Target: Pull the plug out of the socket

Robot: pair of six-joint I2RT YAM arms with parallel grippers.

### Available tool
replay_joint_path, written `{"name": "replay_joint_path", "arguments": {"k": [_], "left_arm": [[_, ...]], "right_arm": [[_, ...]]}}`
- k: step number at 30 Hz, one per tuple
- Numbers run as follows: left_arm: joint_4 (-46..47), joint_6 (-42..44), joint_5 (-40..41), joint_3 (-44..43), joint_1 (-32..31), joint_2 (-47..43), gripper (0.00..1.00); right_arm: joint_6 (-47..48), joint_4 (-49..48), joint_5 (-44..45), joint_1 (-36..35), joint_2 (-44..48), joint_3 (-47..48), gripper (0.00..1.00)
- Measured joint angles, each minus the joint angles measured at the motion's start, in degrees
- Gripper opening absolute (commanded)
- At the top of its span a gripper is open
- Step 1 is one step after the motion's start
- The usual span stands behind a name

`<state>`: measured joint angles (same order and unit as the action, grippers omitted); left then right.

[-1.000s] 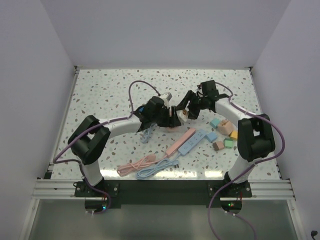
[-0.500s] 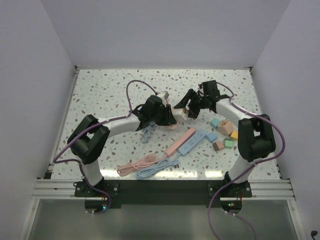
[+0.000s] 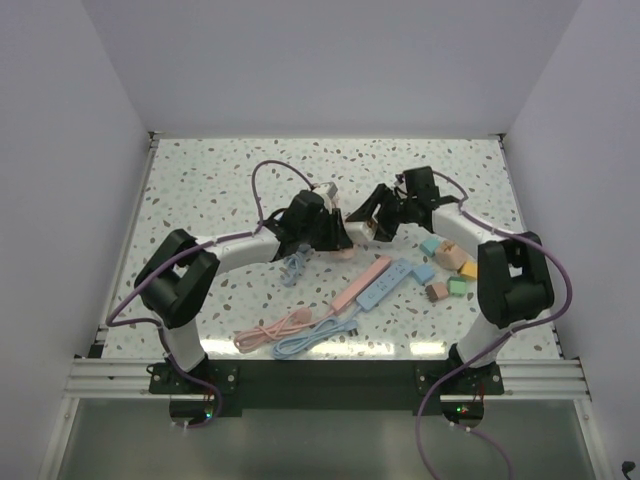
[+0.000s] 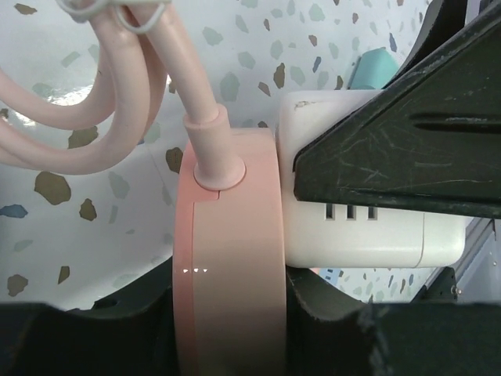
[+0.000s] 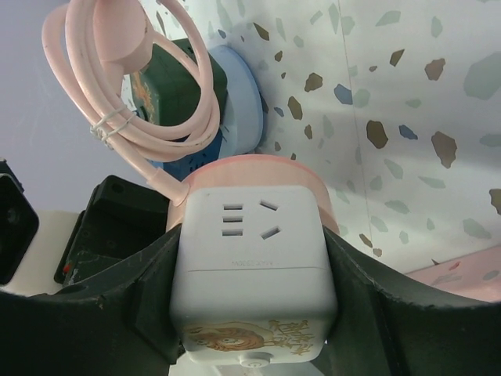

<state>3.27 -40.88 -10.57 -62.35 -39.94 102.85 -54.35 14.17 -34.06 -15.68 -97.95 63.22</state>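
Note:
A round pink plug [image 4: 227,258] sits flush against a white cube socket [image 4: 360,227], its pink cable [image 4: 133,102] looping away. My left gripper [image 4: 227,317] is shut on the plug's rim; in the top view it [image 3: 338,238] is at mid-table. My right gripper [image 5: 254,290] is shut on the socket [image 5: 254,266], one dark finger on each side. The plug's pink edge [image 5: 258,168] shows behind the cube. From above, the right gripper [image 3: 374,222] faces the left one, with the socket [image 3: 370,229] between them.
A pale blue plug and cable bundle [image 3: 295,266] lies under the left arm. A pink power strip [image 3: 362,283] and a blue one [image 3: 390,283] lie nearer, with their cables [image 3: 290,332]. Several coloured blocks [image 3: 448,265] sit at the right.
My left gripper has gone from open to shut on the pink plug and shifted slightly to the left. The right gripper has kept its hold on the socket, barely moving.

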Motion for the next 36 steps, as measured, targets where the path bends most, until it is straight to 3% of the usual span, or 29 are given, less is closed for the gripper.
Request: {"name": "replay_joint_path", "arguments": {"k": [7,11,17,26,30,36], "left_arm": [[4.3,0.0,-6.2,0.5,-0.1,0.0,0.00],[7.6,1.1,-9.9,0.5,-1.3,-0.1,0.00],[8.7,2.8,-12.9,0.1,-1.6,0.2,0.00],[1.7,2.5,-0.6,-0.2,5.2,4.8,0.00],[1.1,2.6,-0.2,-0.2,4.6,4.9,0.00],[2.1,2.6,-6.6,-0.2,4.0,4.9,0.00]], "right_arm": [[-0.1,-0.6,-4.7,5.2,8.1,-7.1,0.00],[4.8,5.2,-11.2,9.5,11.8,-8.0,0.00],[8.4,12.0,-11.9,10.9,14.1,-6.8,0.00],[13.7,18.9,-14.7,13.7,13.5,-5.9,0.00],[16.9,25.2,-9.8,13.7,13.4,-3.0,0.00],[19.6,30.7,10.1,13.9,13.1,3.0,0.00]]}}
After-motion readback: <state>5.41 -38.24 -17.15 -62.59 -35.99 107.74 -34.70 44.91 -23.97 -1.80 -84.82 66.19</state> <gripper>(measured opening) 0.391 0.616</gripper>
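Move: The right hand already grips the white plug, still in the round pink socket, whose middle lies about 6 cm to its left, 2 cm back and slightly lower. From that hand, the long pink strip is 13 cm back and 1 cm left, the blue strip 13 cm back and 5 cm right, and the teal block 3 cm back and 17 cm right, all some 9 cm below. The left hand holds the socket, with the plug about 5 cm to its right, 2 cm ahead and a little above. Keeping its pinch on the white plug, the right hand pulls it rightward, back and upward, hard enough to tow the left hand and its socket some 5 cm the same way. The left hand then swings back forward-left and down, easing off to end nearly 3 cm lower. The right hand carries on right towards the teal block, now forward and sinking, rolling its left side down; its total rightward travel is about 13 cm. ##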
